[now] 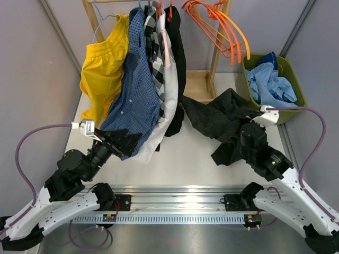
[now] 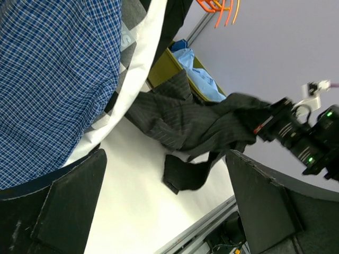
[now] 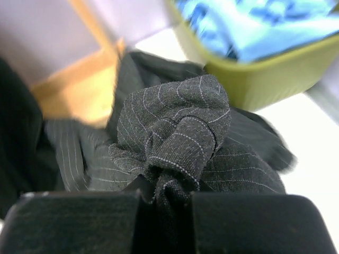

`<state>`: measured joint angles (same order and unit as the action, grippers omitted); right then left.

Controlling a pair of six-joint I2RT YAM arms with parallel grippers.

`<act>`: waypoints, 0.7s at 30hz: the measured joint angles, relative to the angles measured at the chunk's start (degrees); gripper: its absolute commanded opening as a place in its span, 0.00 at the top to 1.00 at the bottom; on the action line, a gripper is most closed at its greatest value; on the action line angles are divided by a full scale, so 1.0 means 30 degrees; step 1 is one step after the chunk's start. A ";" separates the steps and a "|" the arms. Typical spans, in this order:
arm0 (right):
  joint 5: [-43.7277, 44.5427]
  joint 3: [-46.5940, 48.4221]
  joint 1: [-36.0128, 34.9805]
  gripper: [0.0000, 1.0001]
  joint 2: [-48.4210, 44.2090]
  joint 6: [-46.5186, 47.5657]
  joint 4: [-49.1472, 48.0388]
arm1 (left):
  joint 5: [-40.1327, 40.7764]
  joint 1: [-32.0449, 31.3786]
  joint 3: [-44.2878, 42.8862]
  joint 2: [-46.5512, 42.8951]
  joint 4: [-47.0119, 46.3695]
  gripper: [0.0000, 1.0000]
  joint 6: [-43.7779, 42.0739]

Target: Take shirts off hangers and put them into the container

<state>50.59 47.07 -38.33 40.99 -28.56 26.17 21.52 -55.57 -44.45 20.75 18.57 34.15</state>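
Note:
A black pinstriped shirt is held up over the white table, off any hanger. My right gripper is shut on a bunched fold of the black pinstriped shirt, pinched between its jaws. The olive container stands just behind it, with light blue shirts inside. Yellow, dark blue check, black-and-white check, white and black shirts hang on the rack. My left gripper stands open and empty under the blue check hem. Empty orange hangers hang at the top right.
A wooden rack post and its base board stand between the hanging shirts and the container. A metal rail runs along the near table edge. Grey walls close in on both sides.

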 measured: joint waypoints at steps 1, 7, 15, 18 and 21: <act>0.0386 0.0474 0.0189 1.00 0.0000 0.0372 0.0102 | -0.0124 0.0000 0.0000 0.0095 0.0000 0.01 0.0007; 0.1996 0.2484 0.0780 1.00 0.0313 0.2892 -0.0852 | -0.0911 0.0000 0.0000 0.0583 0.0007 0.01 0.0073; 0.4240 0.4000 0.1151 1.00 -0.0350 0.8663 -0.7176 | -0.1960 0.0000 0.0007 0.1151 0.0000 0.01 0.0087; 0.4874 0.4211 0.1173 1.00 -0.0962 1.1366 -1.0469 | -0.2142 0.0000 0.0015 0.1151 -0.0029 0.01 0.0080; 0.5056 0.4233 0.1173 1.00 -0.1836 1.3580 -1.3464 | -0.2259 0.0000 0.0015 0.1151 -0.0044 0.01 0.0080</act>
<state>65.76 59.77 -34.81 35.48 12.19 -14.22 14.74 -55.57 -44.40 24.21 18.44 34.39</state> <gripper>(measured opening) 0.051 0.987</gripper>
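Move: The right hand already holds the bunched black shirt. The green container it is bound for stands about 26 cm ahead, 17 cm to its right and 18 cm lower. The wooden tray lies some 31 cm ahead, 14 cm left and 25 cm down, the orange hangers roughly 27 cm ahead, 7 cm left and 13 cm higher, and the hanging black garment 18 cm ahead and 25 cm left at about hand height. From the left hand the container is some 36 cm ahead, 53 cm right and 26 cm down. The right hand keeps its pinch on the black shirt and hoists it about 20 cm while sweeping roughly 10 cm to the right, which brings it more nearly in line with the container from side to side; late in the rise it also draws back some 5 cm, the fingers tipping upward about 30 degrees and turning clockwise. Meanwhile the open, empty left hand eases a couple of centimetres to the right and slightly down in front of the blue checked shirt, then settles. ##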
